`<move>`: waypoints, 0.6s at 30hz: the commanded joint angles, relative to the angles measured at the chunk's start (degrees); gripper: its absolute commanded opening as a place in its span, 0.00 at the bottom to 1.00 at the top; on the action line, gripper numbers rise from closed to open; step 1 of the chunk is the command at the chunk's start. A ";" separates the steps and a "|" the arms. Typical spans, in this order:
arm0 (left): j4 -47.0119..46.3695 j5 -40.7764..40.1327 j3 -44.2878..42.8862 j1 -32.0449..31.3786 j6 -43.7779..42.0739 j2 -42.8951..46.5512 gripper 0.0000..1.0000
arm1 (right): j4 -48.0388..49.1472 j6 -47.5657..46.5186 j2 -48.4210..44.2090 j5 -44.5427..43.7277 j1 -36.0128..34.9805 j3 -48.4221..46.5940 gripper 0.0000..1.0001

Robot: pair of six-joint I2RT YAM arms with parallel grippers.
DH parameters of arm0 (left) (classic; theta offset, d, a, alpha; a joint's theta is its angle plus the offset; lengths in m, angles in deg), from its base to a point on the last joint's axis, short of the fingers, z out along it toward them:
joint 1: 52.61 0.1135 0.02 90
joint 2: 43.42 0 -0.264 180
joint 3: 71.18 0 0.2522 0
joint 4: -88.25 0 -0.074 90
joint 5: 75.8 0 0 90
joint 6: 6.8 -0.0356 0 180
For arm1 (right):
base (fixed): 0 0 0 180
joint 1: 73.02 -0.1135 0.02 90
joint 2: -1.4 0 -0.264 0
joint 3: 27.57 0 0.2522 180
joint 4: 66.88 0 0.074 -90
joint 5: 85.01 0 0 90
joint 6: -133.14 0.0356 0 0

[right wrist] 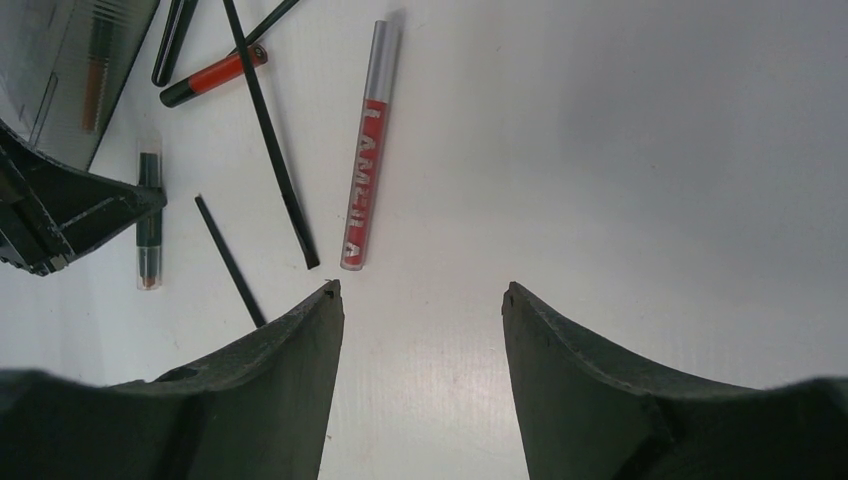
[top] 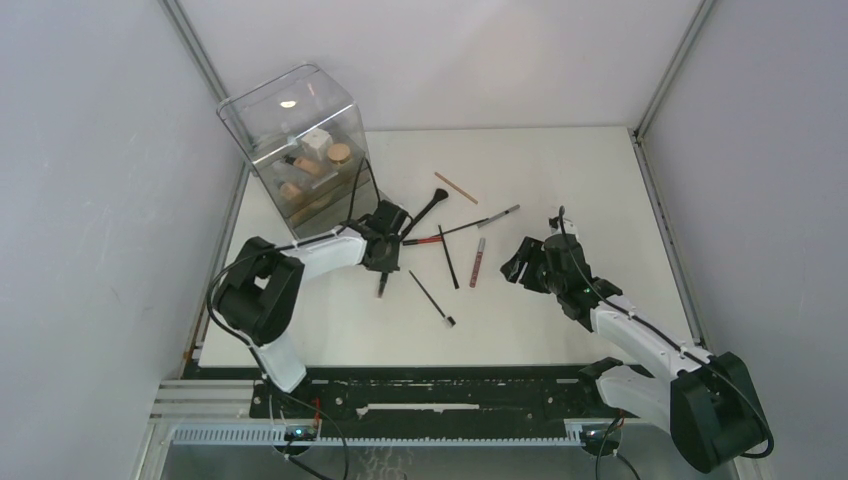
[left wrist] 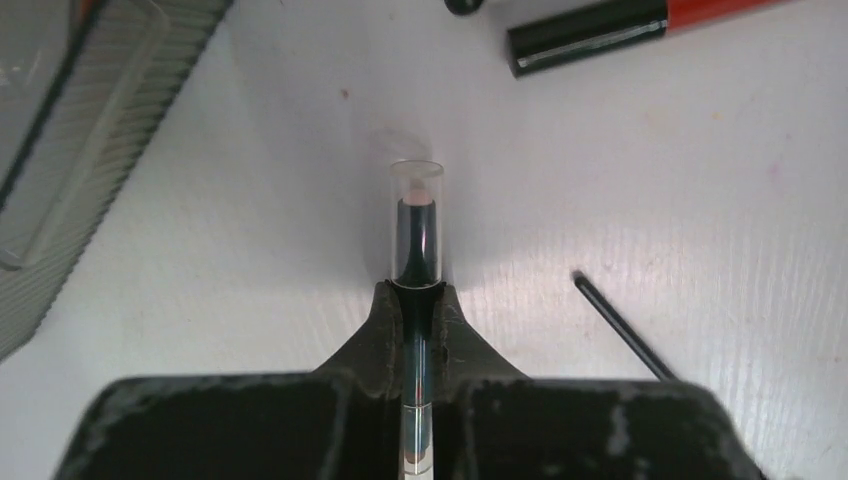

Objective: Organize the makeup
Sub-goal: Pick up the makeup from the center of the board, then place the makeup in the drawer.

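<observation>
My left gripper [left wrist: 417, 300] is shut on a thin dark liner pencil with a clear cap [left wrist: 417, 220], low over the white table; the pencil also shows from the right wrist [right wrist: 148, 220]. In the top view this gripper [top: 383, 262] sits right of the clear box. More makeup lies loose nearby: a red lip gloss tube [right wrist: 365, 150] [top: 478, 262], a black and red liner [left wrist: 640, 25] [top: 440, 237], thin black brushes [top: 448, 270] [right wrist: 228, 260], a fluffy black brush [top: 425, 210] and a tan stick [top: 455, 187]. My right gripper [right wrist: 420, 295] [top: 520, 265] hangs open over bare table, just short of the gloss tube.
The big clear plastic box [top: 300, 150] stands at the back left with compacts, bottles and a white cube inside; its ribbed edge [left wrist: 70, 130] shows left of my left gripper. White walls enclose the table on three sides.
</observation>
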 commanded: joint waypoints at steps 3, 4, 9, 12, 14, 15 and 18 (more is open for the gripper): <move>9.94 0.13 -7.53 -1.06 -6.09 2.08 0.00 | 1.23 -0.52 -1.16 0.07 0.37 -0.64 0.67; 11.68 -1.21 -8.97 -1.10 -7.54 3.13 0.00 | 1.07 -0.51 -1.29 -0.03 0.32 -0.60 0.67; 19.16 -11.15 -16.15 -0.83 -18.80 7.18 0.00 | 0.53 -0.51 -2.11 -0.53 0.33 -0.62 0.67; 20.93 -18.34 -18.76 0.43 -25.50 6.59 0.00 | 0.48 -0.48 -2.42 -0.58 0.34 -0.64 0.67; 20.05 -18.91 -19.99 2.58 -26.76 6.15 0.00 | 0.35 -0.38 -2.68 -0.57 0.36 -0.59 0.67; 19.16 -18.07 -20.49 3.82 -26.89 5.78 0.00 | 0.20 -0.36 -2.86 -0.51 0.36 -0.59 0.67; 13.76 -26.71 -21.29 6.73 -28.64 3.37 0.14 | -0.65 -0.51 -3.88 -0.69 0.33 -0.64 0.67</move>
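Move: The left hand already grips the eyeliner pencil at table level; the box's open drawer has its middle about 5 cm ahead and 5 cm to its left, 1 cm higher. The black-red pencil lies some 6 cm to this hand's right and 4 cm ahead, the large brush 7 cm right and 9 cm ahead, and the slim brush 8 cm right and 7 cm back. From the right hand, that drawer is about 10 cm ahead, 29 cm left and 5 cm lower. Keeping the eyeliner pencil pinched between shut fingertips, the left hand first draws back barely 1 cm, then lifts steeply off the table by about 12 cm. As it climbs it swings forward and to its left, roughly 5 cm each way, up over the open drawer, while the wrist rolls some 20 degrees so that the hand's left side rises, and the fingertips tip a little outward. ##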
